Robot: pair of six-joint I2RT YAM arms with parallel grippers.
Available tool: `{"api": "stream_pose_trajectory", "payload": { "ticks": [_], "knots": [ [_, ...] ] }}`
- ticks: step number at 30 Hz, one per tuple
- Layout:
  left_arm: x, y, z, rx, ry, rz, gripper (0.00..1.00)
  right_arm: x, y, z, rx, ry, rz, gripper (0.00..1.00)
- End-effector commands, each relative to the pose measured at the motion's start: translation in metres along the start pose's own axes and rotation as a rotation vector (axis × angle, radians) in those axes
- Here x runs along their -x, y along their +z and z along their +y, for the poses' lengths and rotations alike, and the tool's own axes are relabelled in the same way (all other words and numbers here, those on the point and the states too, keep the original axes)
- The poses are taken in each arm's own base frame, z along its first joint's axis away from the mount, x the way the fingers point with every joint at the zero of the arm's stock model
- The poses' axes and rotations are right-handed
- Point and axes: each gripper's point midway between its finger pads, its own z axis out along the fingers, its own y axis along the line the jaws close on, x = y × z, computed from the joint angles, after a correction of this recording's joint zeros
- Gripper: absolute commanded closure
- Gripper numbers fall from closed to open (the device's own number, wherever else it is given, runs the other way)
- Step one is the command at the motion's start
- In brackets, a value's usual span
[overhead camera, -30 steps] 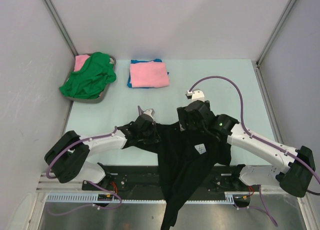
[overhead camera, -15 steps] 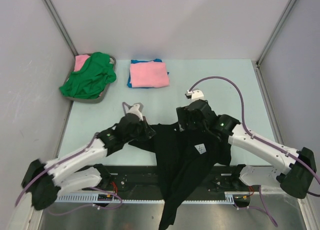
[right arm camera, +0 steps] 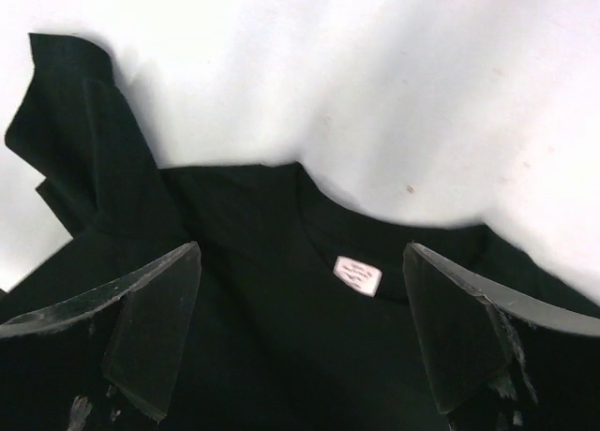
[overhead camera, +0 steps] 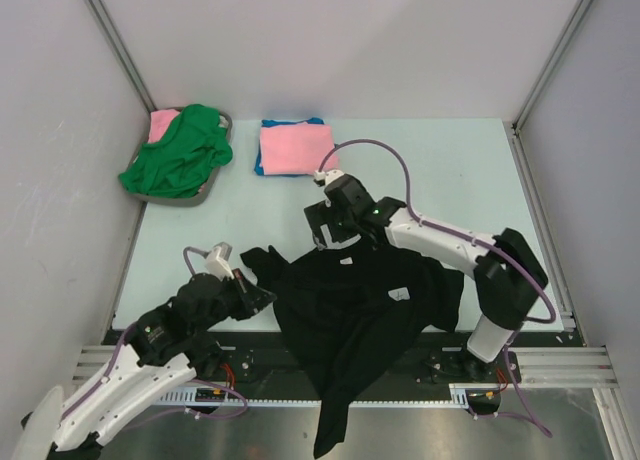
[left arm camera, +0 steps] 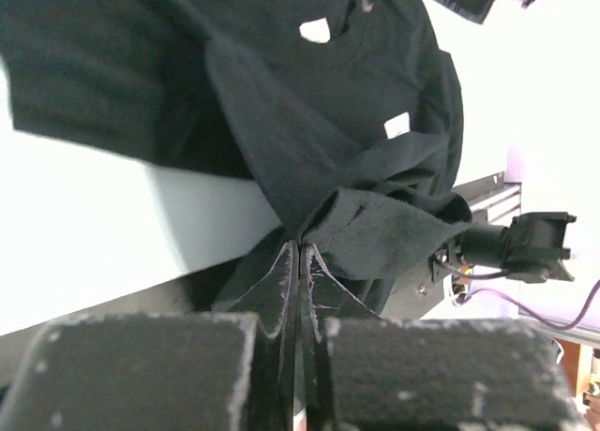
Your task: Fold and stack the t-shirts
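Observation:
A large black t-shirt (overhead camera: 350, 310) lies crumpled at the near middle of the table, its lower part hanging over the front edge. My left gripper (overhead camera: 262, 295) is shut on a fold of its left side; in the left wrist view the fingertips (left arm camera: 300, 248) pinch black cloth (left arm camera: 375, 234). Over the collar hovers my right gripper (overhead camera: 333, 242), open. In the right wrist view its fingers (right arm camera: 150, 328) stand wide on either side of the small white label (right arm camera: 357, 275). A folded pink t-shirt (overhead camera: 297, 147) lies on a blue one (overhead camera: 259, 165) at the back.
A grey basket (overhead camera: 190, 200) at the back left holds a heaped green t-shirt (overhead camera: 180, 155) and some pink cloth (overhead camera: 162, 123). Grey walls close the table's left, back and right. A metal rail (overhead camera: 300, 400) with the arm bases runs along the front edge.
My left arm has drawn back toward the near left, dragging the black t-shirt's left side with it. My right gripper has swung left and farther back to the collar, staying open.

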Motion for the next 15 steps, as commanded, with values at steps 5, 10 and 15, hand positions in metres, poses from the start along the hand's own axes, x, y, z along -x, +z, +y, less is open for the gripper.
{"api": "stream_pose_trajectory", "payload": {
  "ticks": [5, 10, 15],
  "knots": [
    [-0.023, -0.016, 0.018, 0.017, -0.089, 0.058, 1.00, -0.005, 0.044, 0.069, 0.298, -0.094, 0.108, 0.07],
    [-0.018, -0.014, 0.015, 0.036, -0.065, 0.056, 1.00, -0.017, 0.067, 0.097, 0.337, -0.138, 0.161, 0.08],
    [-0.014, -0.014, 0.014, 0.034, -0.061, 0.042, 1.00, -0.020, 0.087, 0.128, 0.364, -0.193, 0.196, 0.08]
  ]
}}
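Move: The right hand is heading for the black t-shirt's left sleeve, roughly 15 cm to its left, 3 cm nearer the base and 12 cm below. The shirt's neck label lies 4 cm to this hand's right and level with it, the white patch about 17 cm right and 9 cm back, and the pink t-shirt some 33 cm ahead and 7 cm left. From the left hand, the same sleeve is about 14 cm ahead, 2 cm left and 13 cm below. Still pinching an edge of the black t-shirt, the left hand eases down about 3 cm and slightly back, fingers shut. Meanwhile the right hand, wide open and touching nothing visible, sweeps left about 11 cm and sinks 7 cm towards the sleeve, turning counter-clockwise and tipping its fingers further down, some 20 degrees in all. ##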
